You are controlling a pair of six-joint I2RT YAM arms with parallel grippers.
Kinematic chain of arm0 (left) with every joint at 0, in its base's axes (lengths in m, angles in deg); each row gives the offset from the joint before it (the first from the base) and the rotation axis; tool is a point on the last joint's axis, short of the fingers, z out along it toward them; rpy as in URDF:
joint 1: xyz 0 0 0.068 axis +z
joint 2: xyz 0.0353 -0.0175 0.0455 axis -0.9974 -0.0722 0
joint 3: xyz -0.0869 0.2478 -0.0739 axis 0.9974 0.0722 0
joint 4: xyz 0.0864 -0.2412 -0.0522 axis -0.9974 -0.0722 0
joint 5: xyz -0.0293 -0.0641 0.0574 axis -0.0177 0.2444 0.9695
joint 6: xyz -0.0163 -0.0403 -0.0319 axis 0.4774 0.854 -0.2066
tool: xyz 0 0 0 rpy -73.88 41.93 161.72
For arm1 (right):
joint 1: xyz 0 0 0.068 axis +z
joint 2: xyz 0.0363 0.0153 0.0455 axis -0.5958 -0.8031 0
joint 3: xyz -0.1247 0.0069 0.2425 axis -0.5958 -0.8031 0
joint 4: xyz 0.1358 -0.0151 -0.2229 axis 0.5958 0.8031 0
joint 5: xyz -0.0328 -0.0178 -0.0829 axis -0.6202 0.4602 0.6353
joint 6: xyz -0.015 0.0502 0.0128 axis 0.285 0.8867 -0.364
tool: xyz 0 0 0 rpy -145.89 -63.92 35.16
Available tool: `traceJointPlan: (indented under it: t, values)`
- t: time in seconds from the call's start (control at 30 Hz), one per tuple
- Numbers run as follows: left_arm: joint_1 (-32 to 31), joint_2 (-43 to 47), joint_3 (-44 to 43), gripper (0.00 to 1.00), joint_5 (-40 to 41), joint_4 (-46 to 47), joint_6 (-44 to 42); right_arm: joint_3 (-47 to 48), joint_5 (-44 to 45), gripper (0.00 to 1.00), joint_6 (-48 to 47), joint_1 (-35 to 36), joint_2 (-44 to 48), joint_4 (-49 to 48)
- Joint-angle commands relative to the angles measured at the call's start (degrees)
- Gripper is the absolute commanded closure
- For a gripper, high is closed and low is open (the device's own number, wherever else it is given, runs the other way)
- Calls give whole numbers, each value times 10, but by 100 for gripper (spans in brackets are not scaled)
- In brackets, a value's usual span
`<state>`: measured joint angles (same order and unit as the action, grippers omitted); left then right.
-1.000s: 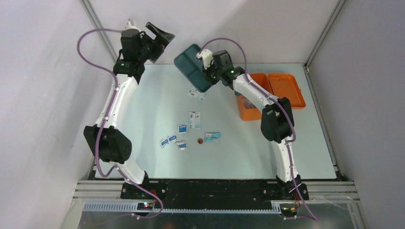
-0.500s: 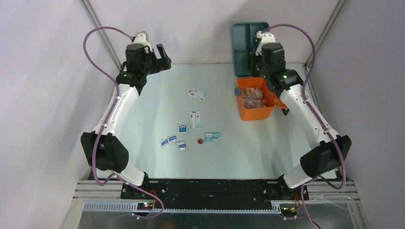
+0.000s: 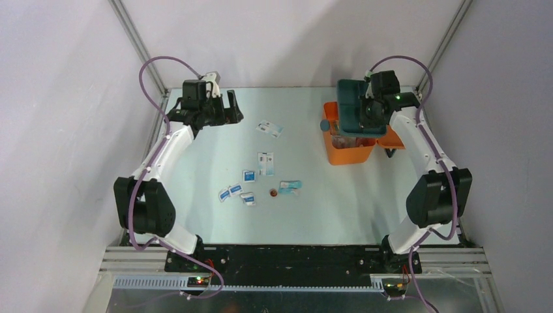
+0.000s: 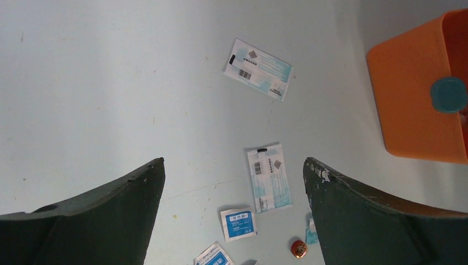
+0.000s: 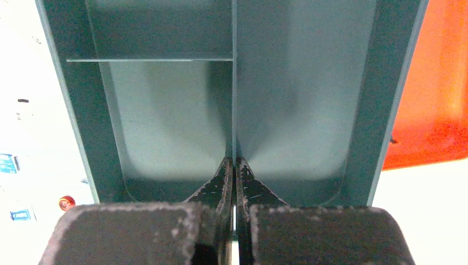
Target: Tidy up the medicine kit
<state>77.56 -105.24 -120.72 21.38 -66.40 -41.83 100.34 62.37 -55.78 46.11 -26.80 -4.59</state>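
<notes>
The orange medicine kit box [image 3: 349, 151] stands at the back right with items inside; its open lid [image 3: 393, 138] lies to its right. My right gripper [image 3: 369, 112] is shut on the middle divider wall of the teal divided tray [image 3: 351, 104] and holds it tilted just above the box. In the right wrist view the tray [image 5: 165, 116] is empty and the gripper [image 5: 234, 163] pinches its divider. My left gripper [image 3: 228, 107] is open and empty at the back left, above the table. In its wrist view the gripper [image 4: 233, 161] looks down on loose packets and the box [image 4: 414, 99].
Several medicine packets lie mid-table: a white one [image 3: 269, 128] at the back, a long one [image 3: 265, 162], blue sachets [image 3: 248, 175] [image 3: 229, 191], a teal one [image 3: 289, 186] and a small red tin [image 3: 273, 192]. A round teal piece [image 4: 448, 94] sits on the box's left wall.
My right arm has brought the teal tray from upright at the back wall down, still tilted, over the orange box. My left arm has lowered and moved toward the front, its gripper still open.
</notes>
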Motion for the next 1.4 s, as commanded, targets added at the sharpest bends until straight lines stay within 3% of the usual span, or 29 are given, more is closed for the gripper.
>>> traceJointPlan:
  t: [0.0, 0.53, 1.37]
  values:
    - [0, 23, -10, 0, -1, -2, -13, 44, 12, 100, -13, 13, -26, -6]
    - [0, 28, -4, 0, 3, 4, -13, 70, 21, 100, -41, 23, -109, -21]
    - [0, 28, 5, 0, 12, 17, -8, 21, 3, 100, -40, 32, -104, 17]
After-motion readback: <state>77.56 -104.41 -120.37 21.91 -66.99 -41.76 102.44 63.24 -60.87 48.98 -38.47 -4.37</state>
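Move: The right hand already grips the green tray by its middle divider. The orange box it is going to has its middle roughly 4 cm ahead, 3 cm left and 14 cm below this hand. The folded-back lid lies about 12 cm to the hand's right and 3 cm ahead; the box's round latch is some 12 cm to the left and 4 cm ahead. From the idle left hand the box is about 40 cm right, 1 cm ahead, 15 cm below. Down by about 7 cm goes the right hand, at first also easing some 3 cm forward and a little left, to bring the tray over the open mouth of the orange box. Then it sinks more slowly while drawing back half that way, the wrist tipping down about 10 degrees and turning slightly counter-clockwise, fingers shut on the divider throughout. ##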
